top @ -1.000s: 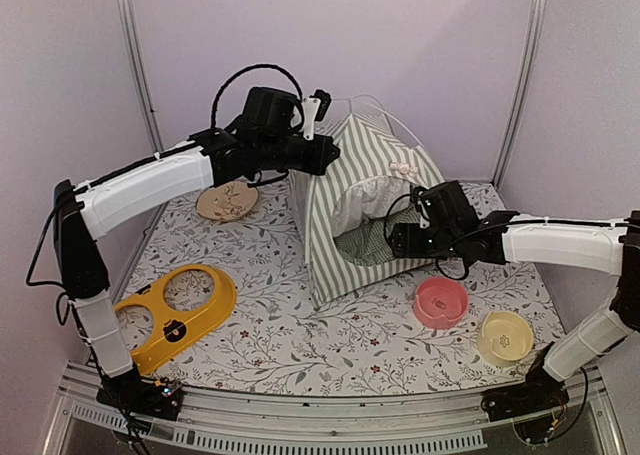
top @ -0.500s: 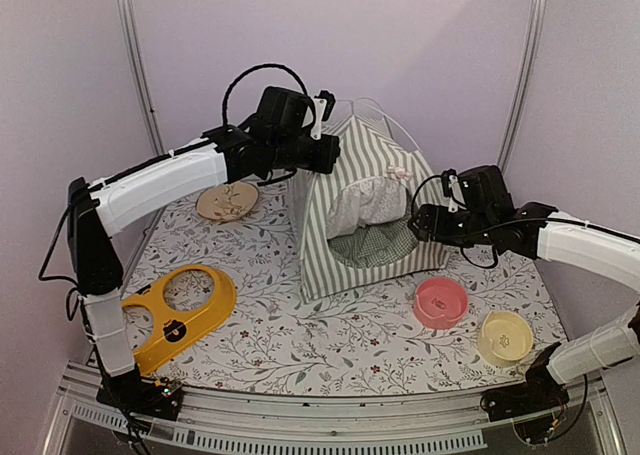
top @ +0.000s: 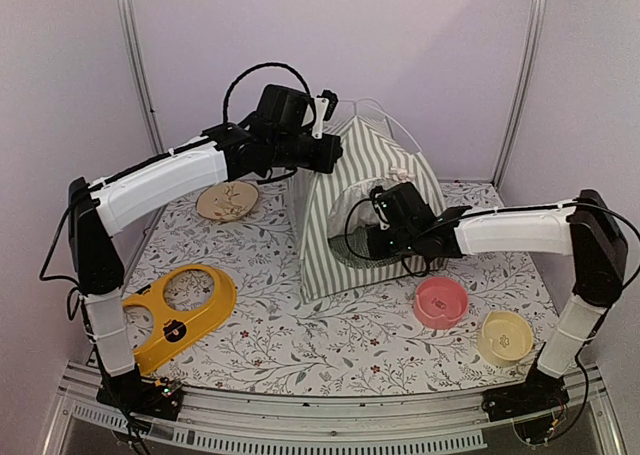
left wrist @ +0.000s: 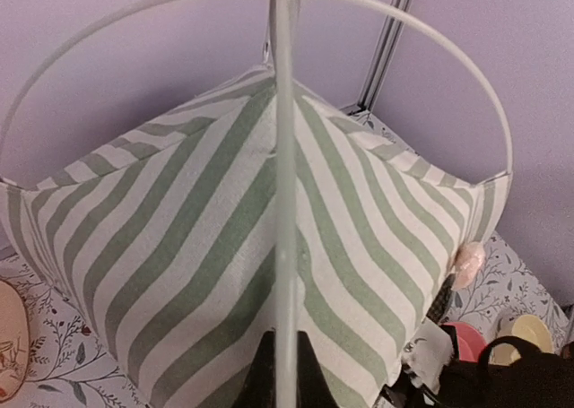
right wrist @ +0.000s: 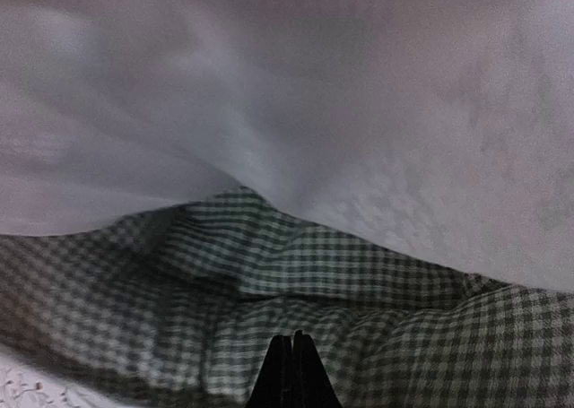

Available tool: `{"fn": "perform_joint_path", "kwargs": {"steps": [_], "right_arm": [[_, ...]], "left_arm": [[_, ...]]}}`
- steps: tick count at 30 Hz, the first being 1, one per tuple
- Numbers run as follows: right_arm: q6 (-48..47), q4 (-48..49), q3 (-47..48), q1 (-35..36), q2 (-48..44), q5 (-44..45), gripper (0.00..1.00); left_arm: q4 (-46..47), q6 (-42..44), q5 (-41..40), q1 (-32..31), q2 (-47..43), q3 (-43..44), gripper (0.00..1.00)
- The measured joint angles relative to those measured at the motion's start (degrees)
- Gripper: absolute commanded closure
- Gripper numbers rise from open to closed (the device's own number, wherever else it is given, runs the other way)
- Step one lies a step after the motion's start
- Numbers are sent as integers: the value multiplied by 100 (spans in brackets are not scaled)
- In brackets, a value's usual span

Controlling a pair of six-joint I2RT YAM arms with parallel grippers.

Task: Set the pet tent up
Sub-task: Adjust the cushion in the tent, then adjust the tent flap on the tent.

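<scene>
The pet tent (top: 325, 215) stands upright at the table's middle back, green-and-white striped, with thin white poles arching over its peak. My left gripper (top: 320, 123) is at the tent's upper left side, shut on the pole (left wrist: 283, 157), which runs straight up between its black fingers (left wrist: 262, 377). Striped fabric (left wrist: 179, 247) fills that wrist view below. My right gripper (top: 360, 237) reaches into the tent's round front opening. In the right wrist view its tips (right wrist: 291, 372) are pressed together with nothing between them, just over a green checked cushion (right wrist: 269, 273) and under white mesh (right wrist: 359, 94).
A yellow two-hole bowl holder (top: 180, 310) lies front left. A beige disc (top: 227, 201) is at the back left. A pink bowl (top: 441, 301) and a cream bowl (top: 505, 336) sit front right, under the right arm's forearm.
My right gripper has swung left from beside the tent into its front opening and shut. The left gripper has kept its hold on the pole.
</scene>
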Motion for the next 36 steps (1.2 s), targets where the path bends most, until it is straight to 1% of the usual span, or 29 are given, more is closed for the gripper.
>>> {"fn": "perform_joint_path", "kwargs": {"steps": [3,5,8,9,11,12,14,15,17,18,19,20,23,27,28,32,36], "right_arm": [[31,-339,83,-326,789,601,100],[48,-525,111,-544,1073,857,100],[55,-691,387,-671,1276,1008,100],[55,-708,461,-673,1279,1014,99],[50,-651,455,-640,1178,984,86],[66,-570,348,-623,1054,938,83],[13,-389,4,-588,632,796,73],[-15,-334,-120,-581,398,732,66],[-90,-190,-212,-595,17,581,40],[-105,-48,-254,-595,-133,472,23],[-186,225,-380,-605,-343,304,15],[-223,553,-579,-605,-573,140,10],[-313,1565,-1370,-592,-1082,-350,5],[-544,3040,-2090,-553,-1027,-570,0],[-647,3423,-2205,-529,-957,-557,1],[-949,4487,-2286,-382,-494,-442,1],[-1200,5147,-2076,-59,107,247,1]], "left_arm": [[-7,0,-17,13,0,0,100],[-11,0,13,22,0,0,100],[-11,2,116,17,0,0,100],[-9,0,114,22,0,9,100],[-2,2,114,39,2,15,100],[-2,15,127,52,11,39,100],[2,57,173,72,63,103,100],[-2,72,184,74,87,133,100],[-17,109,212,79,201,247,100],[-9,118,221,79,256,299,100],[9,125,225,79,319,352,100],[52,127,236,81,365,382,100],[76,125,337,81,393,472,100],[9,118,398,81,424,573,100],[-17,116,417,81,442,586,100],[-44,81,450,83,472,601,100],[-42,35,457,83,472,601,100]]}}
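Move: The cushion lies inside the tent, its middle about 8 cm ahead of the right hand, 3 cm to its right and 9 cm below. The lace curtain hangs some 6 cm ahead, level sideways, about 4 cm higher; the pink bowl sits roughly 10 cm back, 12 cm right and 12 cm down. From the left hand, still gripping the tent's pole, the cushion is about 4 cm ahead, 10 cm right and 27 cm below. Right hand dives shut about 11 cm down-right by the cushion, rises, opening wide and tilting up, then swings left. ##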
